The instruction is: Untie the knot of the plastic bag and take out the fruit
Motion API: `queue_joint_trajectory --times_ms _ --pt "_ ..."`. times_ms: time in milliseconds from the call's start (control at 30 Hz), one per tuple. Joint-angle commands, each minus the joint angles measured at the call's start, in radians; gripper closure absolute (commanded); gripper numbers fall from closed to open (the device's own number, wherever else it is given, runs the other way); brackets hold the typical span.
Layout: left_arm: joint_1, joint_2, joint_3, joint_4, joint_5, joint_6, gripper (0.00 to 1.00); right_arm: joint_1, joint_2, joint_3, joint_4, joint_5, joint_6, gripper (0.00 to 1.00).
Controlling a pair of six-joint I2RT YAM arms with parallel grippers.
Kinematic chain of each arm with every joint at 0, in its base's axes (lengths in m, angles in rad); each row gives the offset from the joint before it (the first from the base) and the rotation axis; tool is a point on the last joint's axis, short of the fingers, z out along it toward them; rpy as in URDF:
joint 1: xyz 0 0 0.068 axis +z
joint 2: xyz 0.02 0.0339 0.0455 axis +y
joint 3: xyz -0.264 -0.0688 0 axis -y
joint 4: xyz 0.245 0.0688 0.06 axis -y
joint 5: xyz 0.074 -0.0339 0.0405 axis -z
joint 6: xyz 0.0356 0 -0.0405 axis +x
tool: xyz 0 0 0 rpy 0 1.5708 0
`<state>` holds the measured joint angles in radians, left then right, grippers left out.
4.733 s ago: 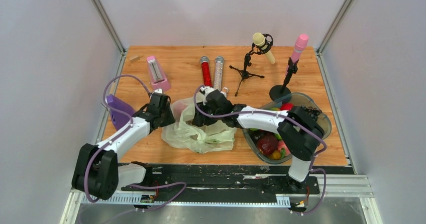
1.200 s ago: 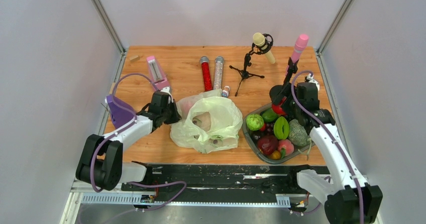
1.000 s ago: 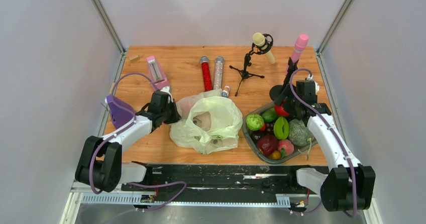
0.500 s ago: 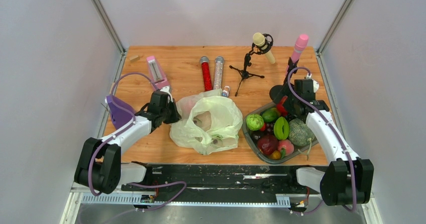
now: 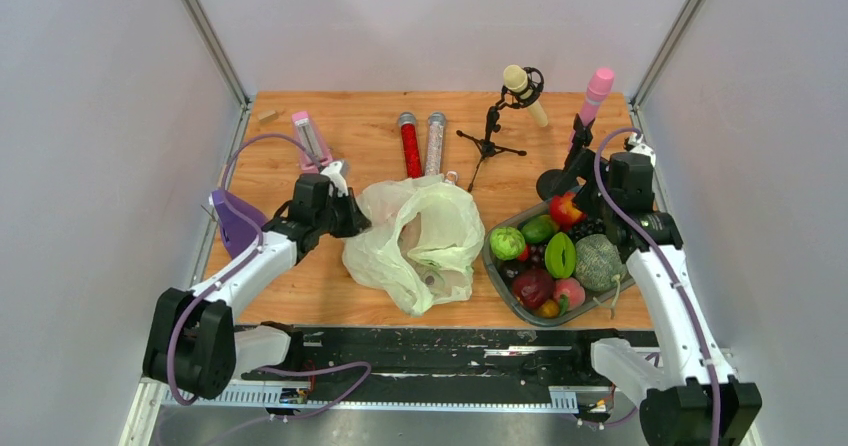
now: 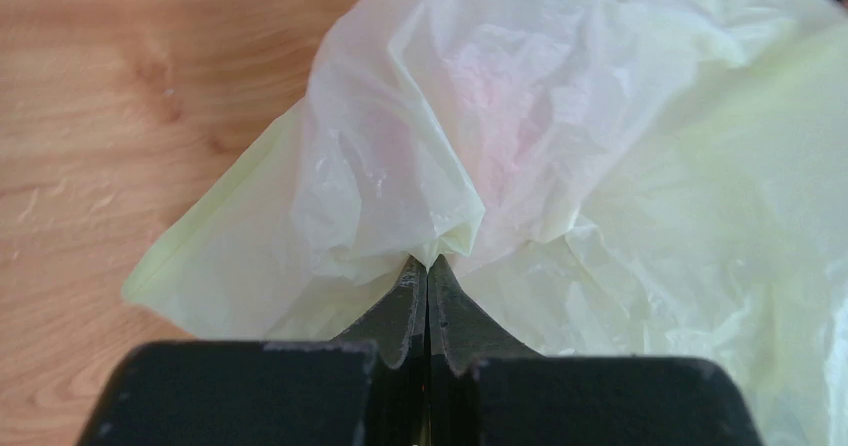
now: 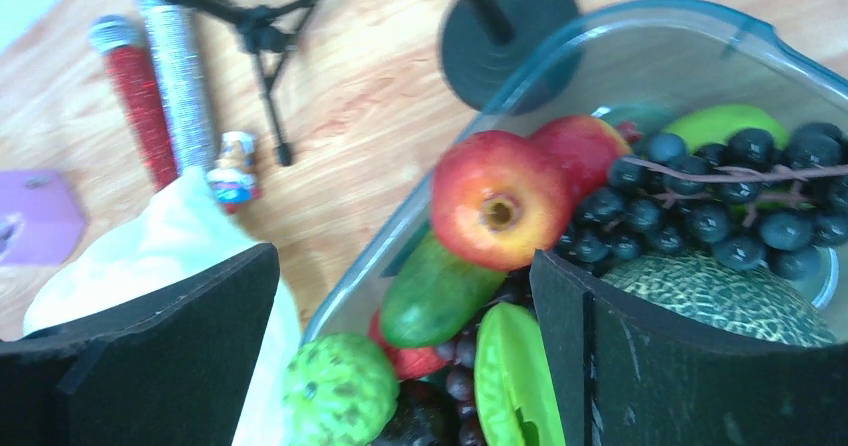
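Observation:
The pale green plastic bag lies crumpled at the table's middle with its mouth gaping. My left gripper is shut on a fold of the bag's left edge. A pinkish shape shows faintly through the film. A red apple-like fruit lies in the clear tray, also in the right wrist view. My right gripper hangs open and empty above it. No light green apple shows.
The tray also holds dark grapes, a bumpy green fruit, a starfruit, a netted melon and a peach. Two microphone stands, two glitter tubes and a purple scoop stand around.
My right gripper carried the red apple from the bag to the tray, let it go there and drew back. My left gripper pulled the bag's edge up and away.

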<state>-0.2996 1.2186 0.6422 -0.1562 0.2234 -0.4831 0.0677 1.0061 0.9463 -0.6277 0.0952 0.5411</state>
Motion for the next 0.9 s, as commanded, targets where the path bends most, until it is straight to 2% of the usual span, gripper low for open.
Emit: queue_joint_trajectory --times_ms 0,233,333,400,500,667,733,767,867 --pt "-0.001 -0.073 0.094 0.085 0.156 0.061 1.00 0.003 -0.101 0.037 0.072 -0.191 -0.071 0.00" --pt "-0.001 -0.113 0.135 0.126 0.298 0.054 1.00 0.020 -0.223 -0.020 0.200 -0.483 -0.092 0.00" --pt "-0.001 -0.100 0.128 0.126 0.298 0.047 1.00 0.032 -0.242 -0.041 0.236 -0.611 -0.086 0.00" --pt "-0.001 -0.087 0.116 0.130 0.291 0.037 1.00 0.057 -0.235 -0.050 0.241 -0.658 -0.069 0.05" --pt "-0.001 -0.063 0.088 0.148 0.262 0.015 1.00 0.159 -0.213 -0.062 0.241 -0.637 -0.058 0.21" --pt "-0.001 -0.030 0.066 0.209 0.260 -0.035 1.00 0.506 -0.126 -0.068 0.267 -0.438 -0.075 0.48" --pt "-0.001 -0.022 0.072 0.211 0.246 -0.048 1.00 0.597 -0.084 -0.080 0.300 -0.375 -0.072 0.57" --pt "-0.001 -0.020 0.074 0.200 0.237 -0.054 1.00 0.628 -0.067 -0.090 0.323 -0.354 -0.066 0.61" --pt "-0.001 -0.004 0.090 0.168 0.166 -0.073 1.00 0.695 -0.005 -0.116 0.403 -0.343 -0.056 0.62"
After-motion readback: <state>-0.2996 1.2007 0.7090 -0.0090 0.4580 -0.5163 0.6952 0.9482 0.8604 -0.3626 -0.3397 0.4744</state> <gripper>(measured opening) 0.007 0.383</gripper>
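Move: The left hand already pinches the upper left edge of the plastic bag, whose middle lies about 9 cm to its right, 5 cm back and 3 cm lower; the red tube stands some 16 cm ahead and 8 cm right. From the right hand, empty and wide open, the bag's middle is about 32 cm left, 9 cm back and 16 cm down. The red fruit is straight beneath it, roughly 10 cm; the light green fruit lies 13 cm left, 8 cm back, 14 cm down. Leftward and back in an arc, the right hand leaves the red fruit and crosses the basket to the bag's right side, some 25 cm, first rising then sinking, while it turns about 60 degrees counter-clockwise and half closes its fingers. Upward and to the right, the left hand hoists the pinched edge about 10 cm, then eases partly back down, keeping its grip. ##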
